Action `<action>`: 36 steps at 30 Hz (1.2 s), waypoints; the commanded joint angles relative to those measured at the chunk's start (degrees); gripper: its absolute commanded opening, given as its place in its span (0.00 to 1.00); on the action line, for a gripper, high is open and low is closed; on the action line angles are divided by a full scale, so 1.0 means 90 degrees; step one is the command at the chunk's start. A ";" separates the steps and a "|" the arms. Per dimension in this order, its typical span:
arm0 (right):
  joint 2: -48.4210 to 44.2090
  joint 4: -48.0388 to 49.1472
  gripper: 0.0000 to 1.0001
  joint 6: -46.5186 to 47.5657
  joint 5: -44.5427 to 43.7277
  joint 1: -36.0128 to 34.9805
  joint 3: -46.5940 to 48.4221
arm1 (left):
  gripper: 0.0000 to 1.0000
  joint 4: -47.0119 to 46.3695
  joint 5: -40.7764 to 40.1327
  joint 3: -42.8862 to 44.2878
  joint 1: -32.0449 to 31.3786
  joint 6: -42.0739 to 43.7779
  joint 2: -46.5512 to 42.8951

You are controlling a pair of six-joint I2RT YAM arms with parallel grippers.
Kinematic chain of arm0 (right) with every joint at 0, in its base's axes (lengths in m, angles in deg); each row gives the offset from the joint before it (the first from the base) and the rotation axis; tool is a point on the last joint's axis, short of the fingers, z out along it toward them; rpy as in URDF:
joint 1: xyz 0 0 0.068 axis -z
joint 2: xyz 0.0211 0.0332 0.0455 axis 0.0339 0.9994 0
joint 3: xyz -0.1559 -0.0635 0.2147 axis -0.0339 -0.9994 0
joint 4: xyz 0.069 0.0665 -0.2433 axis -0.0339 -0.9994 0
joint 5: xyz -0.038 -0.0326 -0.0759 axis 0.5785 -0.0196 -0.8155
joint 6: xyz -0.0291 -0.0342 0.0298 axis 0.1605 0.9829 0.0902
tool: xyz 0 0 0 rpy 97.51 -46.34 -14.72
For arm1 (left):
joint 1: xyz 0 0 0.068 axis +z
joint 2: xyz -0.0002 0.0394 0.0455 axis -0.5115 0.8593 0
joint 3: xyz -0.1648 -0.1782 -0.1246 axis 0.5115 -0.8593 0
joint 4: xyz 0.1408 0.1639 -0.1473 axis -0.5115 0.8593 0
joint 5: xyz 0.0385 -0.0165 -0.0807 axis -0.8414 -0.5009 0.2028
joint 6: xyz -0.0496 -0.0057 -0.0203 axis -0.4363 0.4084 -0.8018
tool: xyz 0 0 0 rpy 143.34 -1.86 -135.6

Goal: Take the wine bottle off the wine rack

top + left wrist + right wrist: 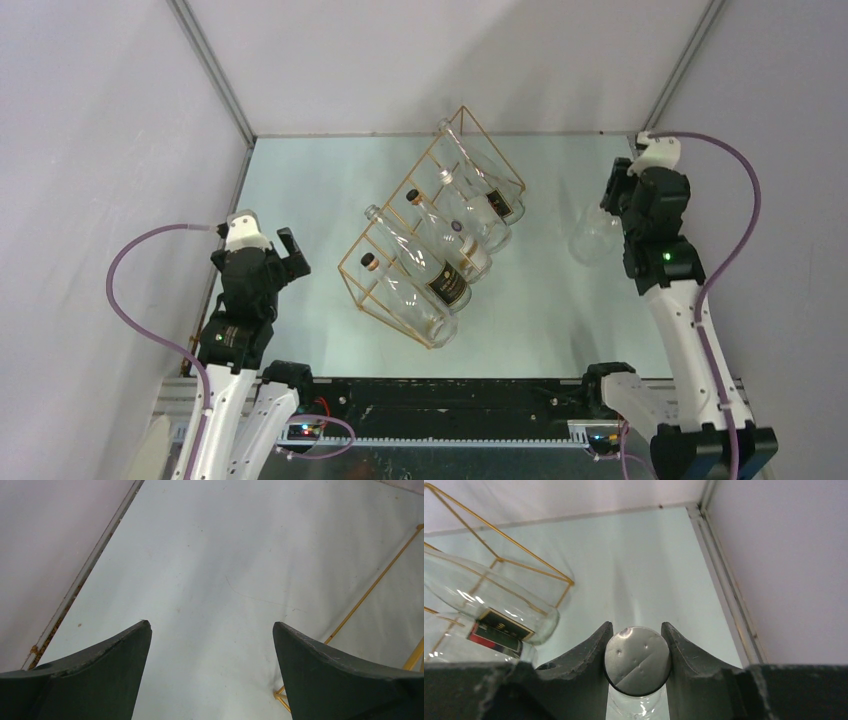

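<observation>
The gold wire wine rack (494, 146) stands slanted in the middle of the table with several clear bottles (440, 285) lying in its cells. To its right, off the rack, is one clear wine bottle (596, 240). My right gripper (612, 203) is shut on its neck just under the round silver cap (637, 660), one finger on each side. The bottle points down below the gripper; whether its base touches the table I cannot tell. My left gripper (291, 254) stands wide open and holds nothing, left of the rack, whose wire (372, 586) shows at its right.
White walls close in the table on the left, back and right; the right wall's base rail (724, 585) runs close beside the held bottle. Labelled bottle ends (499, 605) in the rack (524, 549) lie left of my right gripper (637, 630).
</observation>
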 commanded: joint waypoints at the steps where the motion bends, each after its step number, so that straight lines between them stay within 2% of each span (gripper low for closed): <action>1: -0.0826 0.0483 0.00 -0.0411 -0.0497 0.0259 -0.0178 | 0.98 -0.0179 0.0057 -0.0039 0.0025 0.0115 -0.0073; 7: -0.1357 0.0440 0.00 -0.0749 -0.0925 0.0792 -0.0924 | 0.98 -0.0183 0.0052 -0.0048 -0.0064 0.0115 -0.0058; 17: -0.1432 0.1061 0.00 -0.0837 -0.1227 0.1901 -0.1727 | 0.98 -0.0168 -0.0004 -0.0041 -0.0191 0.0115 0.0044; 26: -0.1319 0.1332 0.00 -0.0718 -0.1703 0.2121 -0.2074 | 0.98 -0.0164 -0.0078 -0.0049 -0.0236 0.0132 0.0080; 33: -0.1316 0.1276 0.15 -0.0887 -0.1863 0.2136 -0.2328 | 0.98 -0.0166 -0.0080 -0.0052 -0.0249 0.0134 0.0092; 35: -0.1292 0.1214 0.21 -0.0908 -0.1880 0.2137 -0.2334 | 0.98 -0.0171 -0.0078 -0.0060 -0.0257 0.0134 0.0092; 36: -0.1288 0.1183 0.29 -0.0925 -0.1874 0.2137 -0.2335 | 0.98 -0.0172 -0.0078 -0.0060 -0.0258 0.0134 0.0092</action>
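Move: The wine bottle already hangs by its capped top from the right fingers, its middle some 10 cm below them. The open spot on the right side of the table lies about 9 cm back, 13 cm right and 32 cm below that hand. From the same hand, the black-label bottle is 13 cm ahead, 20 cm left and 20 cm below. From the left hand, the open spot is roughly 77 cm right, 3 cm ahead and 23 cm below. The wine bottle, still pinched at its cap and roughly upright, is carried by the right hand about 13 cm right and 12 cm down while drawing back some 9 cm, farther from the rack and towards the open table near the right wall. The wrist swings clockwise about 35 degrees; the descent pauses briefly near the end, then goes on for the last centimetre or two as the hand slows. ##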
